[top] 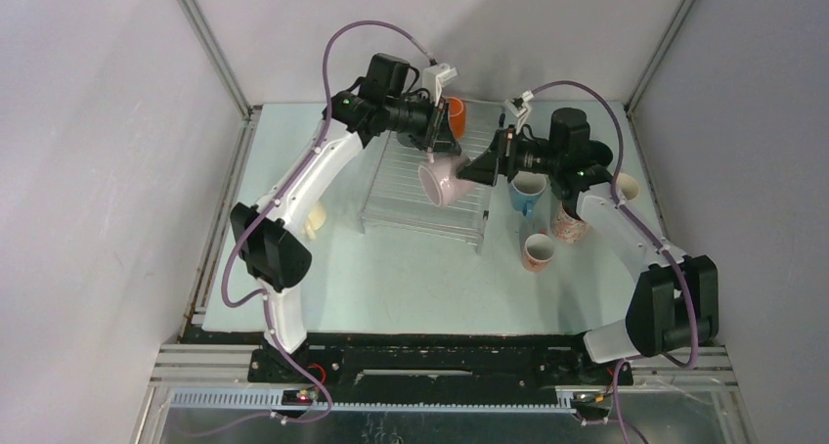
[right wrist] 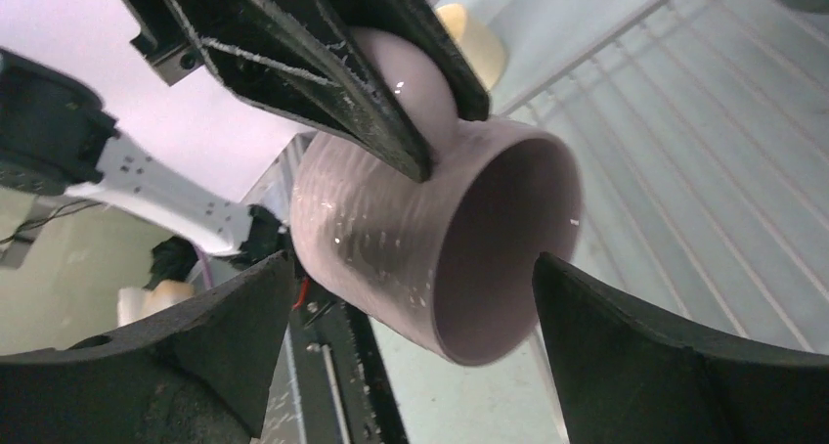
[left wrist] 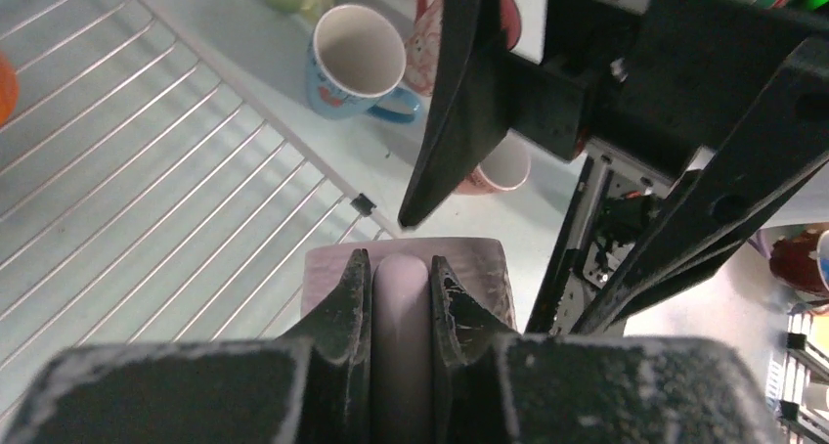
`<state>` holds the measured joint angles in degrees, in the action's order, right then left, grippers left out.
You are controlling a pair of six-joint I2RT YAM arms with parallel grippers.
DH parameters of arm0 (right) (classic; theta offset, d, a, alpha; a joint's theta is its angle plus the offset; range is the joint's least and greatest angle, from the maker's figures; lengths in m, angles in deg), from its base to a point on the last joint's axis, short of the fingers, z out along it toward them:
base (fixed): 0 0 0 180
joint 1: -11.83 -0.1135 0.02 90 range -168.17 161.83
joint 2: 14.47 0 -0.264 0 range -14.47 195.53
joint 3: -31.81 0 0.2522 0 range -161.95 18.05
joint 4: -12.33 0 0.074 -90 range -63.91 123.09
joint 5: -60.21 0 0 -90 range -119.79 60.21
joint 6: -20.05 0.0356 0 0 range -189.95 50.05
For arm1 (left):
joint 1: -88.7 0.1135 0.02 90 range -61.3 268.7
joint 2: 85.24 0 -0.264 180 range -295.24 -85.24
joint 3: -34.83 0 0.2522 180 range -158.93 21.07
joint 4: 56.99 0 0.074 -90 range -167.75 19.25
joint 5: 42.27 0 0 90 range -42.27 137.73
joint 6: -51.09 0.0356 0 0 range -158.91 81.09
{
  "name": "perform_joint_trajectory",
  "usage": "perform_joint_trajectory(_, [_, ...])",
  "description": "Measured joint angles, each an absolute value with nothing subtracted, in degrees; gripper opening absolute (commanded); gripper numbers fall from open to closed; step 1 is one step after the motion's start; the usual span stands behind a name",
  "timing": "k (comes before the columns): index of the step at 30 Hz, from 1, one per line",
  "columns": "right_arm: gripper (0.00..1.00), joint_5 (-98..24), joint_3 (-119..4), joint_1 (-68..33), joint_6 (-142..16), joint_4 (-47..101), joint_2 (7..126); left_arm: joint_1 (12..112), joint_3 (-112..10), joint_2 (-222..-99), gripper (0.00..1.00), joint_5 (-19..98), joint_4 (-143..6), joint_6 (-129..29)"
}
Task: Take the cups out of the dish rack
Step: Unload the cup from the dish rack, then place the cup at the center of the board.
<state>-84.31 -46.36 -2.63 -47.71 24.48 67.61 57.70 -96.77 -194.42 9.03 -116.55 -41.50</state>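
My left gripper (top: 432,155) is shut on the handle of a lilac mug (top: 442,182) and holds it tilted above the right part of the dish rack (top: 411,195). In the left wrist view the handle (left wrist: 401,307) sits between the closed jaws. My right gripper (top: 471,170) is open, and its fingers stand either side of the mug's body (right wrist: 430,248) without touching it. An orange mug (top: 456,116) stands at the rack's far edge. A blue mug (top: 526,192), a speckled pink mug (top: 569,221) and another pink mug (top: 538,251) stand on the table to the right of the rack.
A cream mug (top: 626,186) stands at the far right, behind the right arm. A pale mug (top: 315,224) stands left of the rack, beside the left arm. Grey walls enclose the table on three sides.
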Motion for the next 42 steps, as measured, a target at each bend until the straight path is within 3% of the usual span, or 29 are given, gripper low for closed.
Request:
perform_joint_trajectory(21, [0.76,-95.7,-39.7,-4.1,-26.0,8.0,67.5,56.4,-94.5,-193.9,0.00,-0.9,-109.2,-42.6])
perform_joint_trajectory(25, [0.68,-96.4,-39.6,-3.8,-23.7,6.3,66.4,56.3,-94.2,-193.9,0.00,-2.0,-108.2,-42.6])
perform_joint_trajectory(32, [0.48,-97.1,-39.6,-3.5,-22.5,5.4,64.4,56.0,-94.1,-193.4,0.00,-5.1,-107.1,-43.4])
perform_joint_trajectory(39, [0.00,-98.5,-39.6,-3.0,-20.5,5.4,64.2,55.8,-94.1,-193.1,0.00,-9.5,-104.8,-43.6])
perform_joint_trajectory(41, [0.00,-98.9,-39.6,-2.8,-20.1,4.9,63.6,55.8,-94.1,-193.0,0.01,-10.8,-104.0,-43.6])
perform_joint_trajectory(42, [0.00,-98.8,-39.6,-2.8,-19.9,4.9,63.3,55.8,-94.1,-193.0,0.08,-11.0,-103.7,-43.8])
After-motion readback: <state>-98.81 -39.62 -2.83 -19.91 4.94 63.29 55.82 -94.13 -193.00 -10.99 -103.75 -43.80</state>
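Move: The pink cup, still held by its handle in the left fingers and clear of the rack, has its body about 7 cm to the right hand's left, 3 cm back and 2 cm lower. From the right hand, the orange cup stands some 13 cm ahead and 3 cm left, the blue cup 15 cm right and 4 cm back, both well below. From the left hand, the pink cup's body lies about 4 cm right, 5 cm back and 4 cm down. Right hand backs some 6 cm, rises and pinches the pink cup's wall; left carries it back, up, rightward. ##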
